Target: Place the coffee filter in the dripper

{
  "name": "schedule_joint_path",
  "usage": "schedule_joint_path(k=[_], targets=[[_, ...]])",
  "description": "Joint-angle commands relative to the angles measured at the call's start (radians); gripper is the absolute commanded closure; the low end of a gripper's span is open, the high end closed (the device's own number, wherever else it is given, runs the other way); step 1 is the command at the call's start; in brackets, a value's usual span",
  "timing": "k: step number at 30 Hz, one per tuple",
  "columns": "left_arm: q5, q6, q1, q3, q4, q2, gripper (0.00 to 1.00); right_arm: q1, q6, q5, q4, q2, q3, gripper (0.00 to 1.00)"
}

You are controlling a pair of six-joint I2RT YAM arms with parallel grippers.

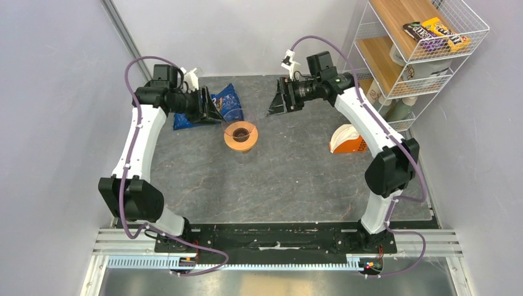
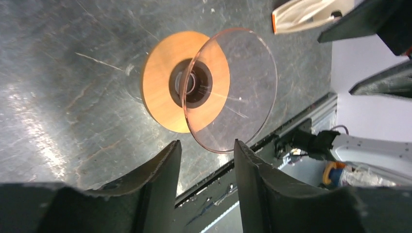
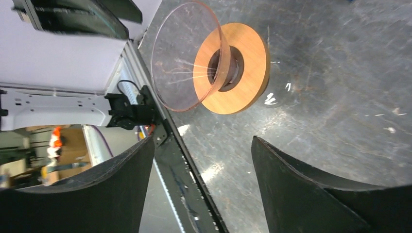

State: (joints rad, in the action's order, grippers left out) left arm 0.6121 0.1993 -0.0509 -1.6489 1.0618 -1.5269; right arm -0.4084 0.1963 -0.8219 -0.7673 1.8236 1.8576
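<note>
The dripper (image 1: 240,137) stands mid-table: an orange-tan disc (image 2: 163,92) with a dark centre, topped by a clear funnel (image 2: 243,82). It also shows in the right wrist view, disc (image 3: 250,73) and funnel (image 3: 182,58). My left gripper (image 1: 214,108) hovers just left of and behind it, open, with nothing between its fingers (image 2: 206,145). My right gripper (image 1: 279,100) hangs to the dripper's right and behind it, open wide and empty (image 3: 203,141). No coffee filter shows loose in any view.
An orange-and-white pack (image 1: 347,139) lies at the right of the table, also seen in the left wrist view (image 2: 303,12). A blue snack bag (image 1: 225,97) lies behind the left gripper. A wire shelf (image 1: 425,43) with snacks stands at the far right.
</note>
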Motion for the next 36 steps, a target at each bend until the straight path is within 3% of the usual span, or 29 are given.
schedule_joint_path(k=[1, 6, 12, 30, 36], targets=[[0.103, 0.03, -0.007, 0.058, -0.094, -0.008, 0.51, -0.022, 0.149, -0.089, 0.107, 0.059, 0.008, 0.23], [0.092, 0.046, -0.006, 0.067, -0.115, -0.022, 0.54, -0.041, 0.167, -0.074, 0.129, 0.099, 0.008, 0.3], [0.092, 0.053, -0.006, 0.105, -0.141, -0.018, 0.57, -0.056, 0.189, -0.06, 0.154, 0.131, 0.014, 0.48], [0.086, 0.061, -0.006, 0.141, -0.187, -0.041, 0.71, -0.082, 0.194, -0.042, 0.16, 0.193, 0.058, 0.53], [0.08, 0.058, -0.006, 0.144, -0.189, -0.066, 0.77, -0.085, 0.196, -0.039, 0.16, 0.208, 0.061, 0.63]])
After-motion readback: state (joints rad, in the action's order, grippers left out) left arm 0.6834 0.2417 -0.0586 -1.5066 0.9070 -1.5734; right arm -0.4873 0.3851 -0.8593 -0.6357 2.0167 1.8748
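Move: The clear dripper cone, whose left and right rim I want between my fingers, has its middle about 7 cm right, 2 cm ahead and 8 cm below my left hand. From my right hand it lies some 12 cm left, 1 cm ahead and 10 cm below. Directly under the cone come the wooden ring, about 4 cm lower than its middle, and the glass carafe, some 9 cm lower. I bring both open hands down on opposite sides of the cone's rim. My right hand travels about 5 cm left and as far down, rolling some 10 degrees, while my left sinks about 4 cm, easing slightly right and forward. Both grippers partly close, quickly at first and then creeping, until the rim runs between each pair of fingertips, not yet clamped. ##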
